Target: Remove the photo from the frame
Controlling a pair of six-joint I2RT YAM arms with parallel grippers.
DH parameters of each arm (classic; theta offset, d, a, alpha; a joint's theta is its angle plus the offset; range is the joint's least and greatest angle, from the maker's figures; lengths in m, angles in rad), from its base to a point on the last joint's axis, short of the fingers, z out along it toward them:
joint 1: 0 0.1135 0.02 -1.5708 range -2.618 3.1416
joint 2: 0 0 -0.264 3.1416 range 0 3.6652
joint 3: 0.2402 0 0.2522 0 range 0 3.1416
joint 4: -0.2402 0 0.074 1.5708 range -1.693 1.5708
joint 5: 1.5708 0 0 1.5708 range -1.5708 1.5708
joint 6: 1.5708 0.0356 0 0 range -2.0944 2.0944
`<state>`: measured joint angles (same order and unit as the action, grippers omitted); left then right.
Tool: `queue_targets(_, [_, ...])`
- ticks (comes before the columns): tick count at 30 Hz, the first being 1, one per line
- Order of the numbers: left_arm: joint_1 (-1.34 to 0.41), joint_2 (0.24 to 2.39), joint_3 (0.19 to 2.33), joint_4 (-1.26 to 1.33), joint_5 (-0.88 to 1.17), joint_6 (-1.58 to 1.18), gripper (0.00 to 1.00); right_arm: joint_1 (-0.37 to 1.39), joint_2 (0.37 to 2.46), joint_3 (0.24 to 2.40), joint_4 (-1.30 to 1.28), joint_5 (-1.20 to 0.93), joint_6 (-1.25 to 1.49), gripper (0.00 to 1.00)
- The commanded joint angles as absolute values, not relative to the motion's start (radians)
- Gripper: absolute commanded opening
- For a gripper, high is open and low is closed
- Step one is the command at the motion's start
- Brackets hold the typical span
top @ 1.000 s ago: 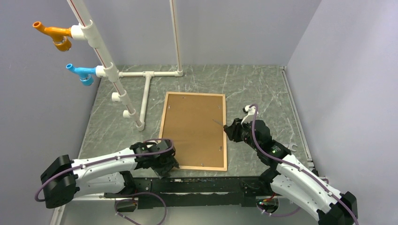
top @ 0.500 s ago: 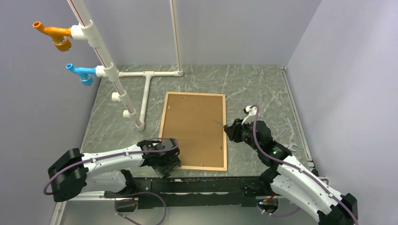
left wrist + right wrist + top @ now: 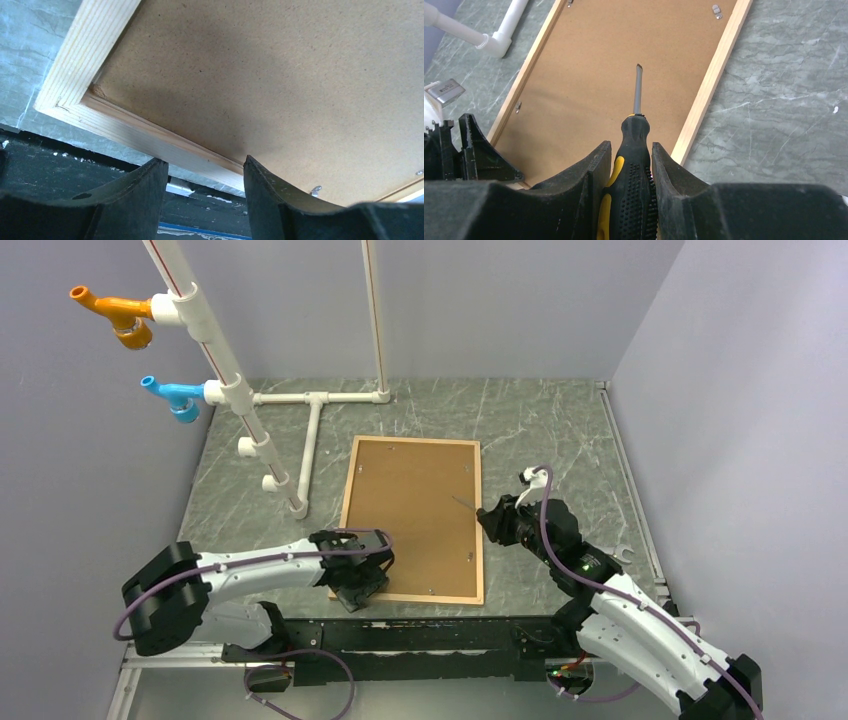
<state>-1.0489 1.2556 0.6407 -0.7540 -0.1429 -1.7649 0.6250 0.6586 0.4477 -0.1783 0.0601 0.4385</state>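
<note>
The light-wood frame (image 3: 481,540) lies face down in the middle of the table. The photo's plain brown back (image 3: 415,505) fills it, and the printed side is hidden. My left gripper (image 3: 358,592) is open at the frame's near left corner. In the left wrist view the near moulding (image 3: 125,132) and the brown back (image 3: 280,75) lie just past the gripper (image 3: 204,162), with nothing between the fingers. My right gripper (image 3: 497,518) hovers at the frame's right edge. That gripper (image 3: 629,146) is shut on a black and yellow screwdriver (image 3: 638,90), whose tip points over the brown back.
A white pipe structure (image 3: 262,445) with orange (image 3: 115,312) and blue (image 3: 172,395) fittings stands at the back left. Small metal tabs (image 3: 717,10) sit along the frame's inner edge. The table's black front rail (image 3: 430,635) runs just in front of the left gripper.
My left arm has swung a little to the right, its gripper staying at the frame's near left corner. The right arm and the screwdriver have not moved.
</note>
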Motion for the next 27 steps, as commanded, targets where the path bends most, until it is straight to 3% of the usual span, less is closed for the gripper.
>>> queue_targets(1, [-1.052,1.306,0.691,-0.89,-0.173,-2.508,0.59,0.627,0.63,0.453,-0.126,0.048,0.442,0.0])
queue_targets(9, [-1.055,1.426,0.794,-0.992,-0.246,-2.4,0.49,0.628,0.611,0.449,-0.13,0.046,0.444,0.0])
queue_targets(16, [-1.044,1.504,0.916,-1.091,-0.446,-2.218,0.41,0.627,0.604,0.451,-0.135,0.047,0.445,0.0])
queue_targets(19, [-1.009,1.507,0.933,-1.07,-0.517,-2.092,0.38,0.627,0.604,0.455,-0.139,0.042,0.445,0.0])
queue_targets(24, [-0.894,1.506,0.918,-0.911,-0.541,-1.763,0.25,0.627,0.608,0.463,-0.147,0.034,0.442,0.0])
queue_targets(27, [-0.84,1.514,0.909,-0.823,-0.527,-1.594,0.24,0.627,0.609,0.463,-0.147,0.03,0.442,0.0])
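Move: The left fingers point down at the photo frame's near rail: its near-left corner is about 6 cm to their left and 1 cm ahead, while the frame's middle lies some 18 cm ahead and 11 cm right. The white pipe's elbow stands roughly 21 cm ahead and 13 cm left. From the right hand, holding the screwdriver, the frame's middle is about 6 cm ahead, 18 cm left and 13 cm below. Forward, slowly at first and then quicker, the left hand pushes the near rail close to its left corner, travelling about 10 cm after a slight dip and curving left over the last few centimetres. Its fingertips swing forward and left, some 20 degrees, as the fingers draw well together; the right hand keeps its hold on the screwdriver, nearly still. ##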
